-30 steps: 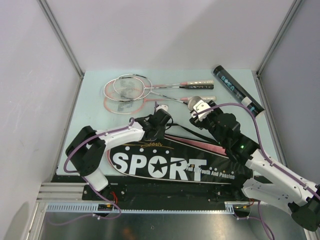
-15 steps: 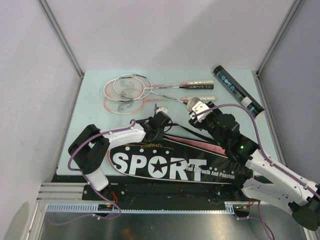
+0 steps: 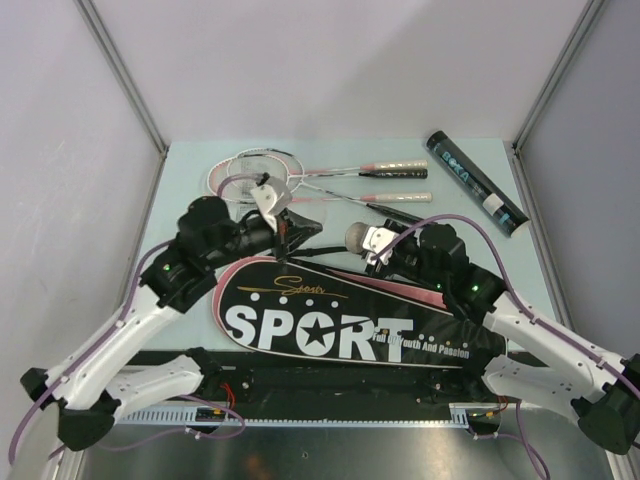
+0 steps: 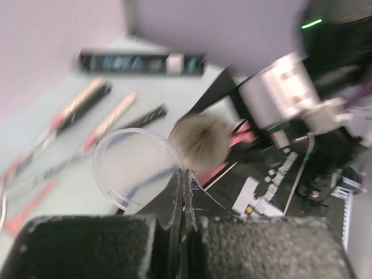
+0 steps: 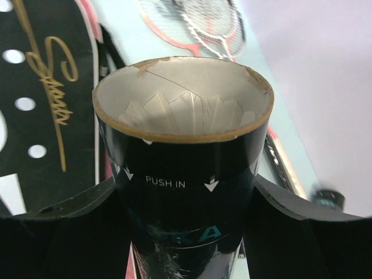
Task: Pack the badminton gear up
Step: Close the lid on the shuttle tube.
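Note:
My right gripper [image 5: 183,204] holds a dark tube [image 5: 183,151] marked "PUSH IN". Its open end [image 3: 357,237] points left, with white shuttlecock feathers [image 5: 186,110] inside. My left gripper [image 4: 185,173] is shut, pinching the rim of a clear round lid [image 4: 135,168]. It faces the tube's open end [image 4: 200,144] from a short way off. In the top view the left gripper [image 3: 308,228] hovers above the bag's upper edge. Pink-and-white rackets [image 3: 300,180] lie at the back of the table. A second dark tube [image 3: 475,183] lies at the back right.
A black racket bag [image 3: 330,320] printed "SPORT" lies across the front of the table, under both arms. Its black strap [image 3: 400,215] trails toward the rackets. Grey walls with metal posts [image 3: 120,70] close in the table on the left, back and right.
The left gripper has closed and lifted up, away from the bag's edge. The right gripper has swung the tube's open end leftward toward it.

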Controlling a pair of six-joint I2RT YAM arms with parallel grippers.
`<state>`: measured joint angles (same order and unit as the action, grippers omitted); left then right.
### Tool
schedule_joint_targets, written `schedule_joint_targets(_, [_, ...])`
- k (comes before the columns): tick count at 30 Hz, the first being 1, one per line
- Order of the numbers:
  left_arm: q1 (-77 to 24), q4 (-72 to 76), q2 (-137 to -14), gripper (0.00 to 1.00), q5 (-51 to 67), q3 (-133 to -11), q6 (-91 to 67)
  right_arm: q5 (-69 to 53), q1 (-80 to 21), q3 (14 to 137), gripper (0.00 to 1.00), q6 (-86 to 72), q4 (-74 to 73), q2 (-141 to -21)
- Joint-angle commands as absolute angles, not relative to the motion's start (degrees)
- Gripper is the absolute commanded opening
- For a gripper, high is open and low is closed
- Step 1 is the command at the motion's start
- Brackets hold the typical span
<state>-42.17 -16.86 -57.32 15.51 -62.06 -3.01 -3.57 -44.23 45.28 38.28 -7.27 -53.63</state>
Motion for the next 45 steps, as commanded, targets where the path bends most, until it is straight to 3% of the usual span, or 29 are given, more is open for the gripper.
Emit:
schedule_joint_targets(1, [-41.9,-17.2,-58.7,0.00,35.5,-63.0,9.2,-18.3,-43.5,48.4,0.06,39.5,-6.9,-55.5])
schedule_joint_targets(20, [-46.1,-17.0,-65.1,0.00,32.3,-65.7,12.2,-14.7,-43.9,51.3,0.04,37.5,-7.1,-59.4])
schedule_joint_targets(45, [-46.0,-16.8,-69.1,0.00,44.9,-67.5,13.4,-16.7,-45.6,51.3,0.06,37.6,-6.6,-55.5])
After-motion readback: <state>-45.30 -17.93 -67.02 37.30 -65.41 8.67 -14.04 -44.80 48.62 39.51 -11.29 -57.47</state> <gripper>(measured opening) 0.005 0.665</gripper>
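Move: The left hand has the clear lid pinched by its rim. The shuttle tube's open mouth, held in the right hand, is about 8 cm to the left hand's right, 2 cm ahead and 3 cm lower. On the table some 29 cm below lie a black racket handle, about 15 cm ahead and 20 cm right, and the racket bag, centred 16 cm back and 9 cm right. From the right hand, the lid is about 12 cm left, 4 cm ahead and 5 cm higher. To the right and back goes the left hand, some 7 cm in all, first rising briefly, then dipping to end slightly lower as it turns clockwise; its shut fingers keep the lid's rim and bring the lid onto the tube mouth. The right hand comes about 3 cm left, then eases back, still gripping the tube. After the quick approach both only creep backwards, the left still turning. ##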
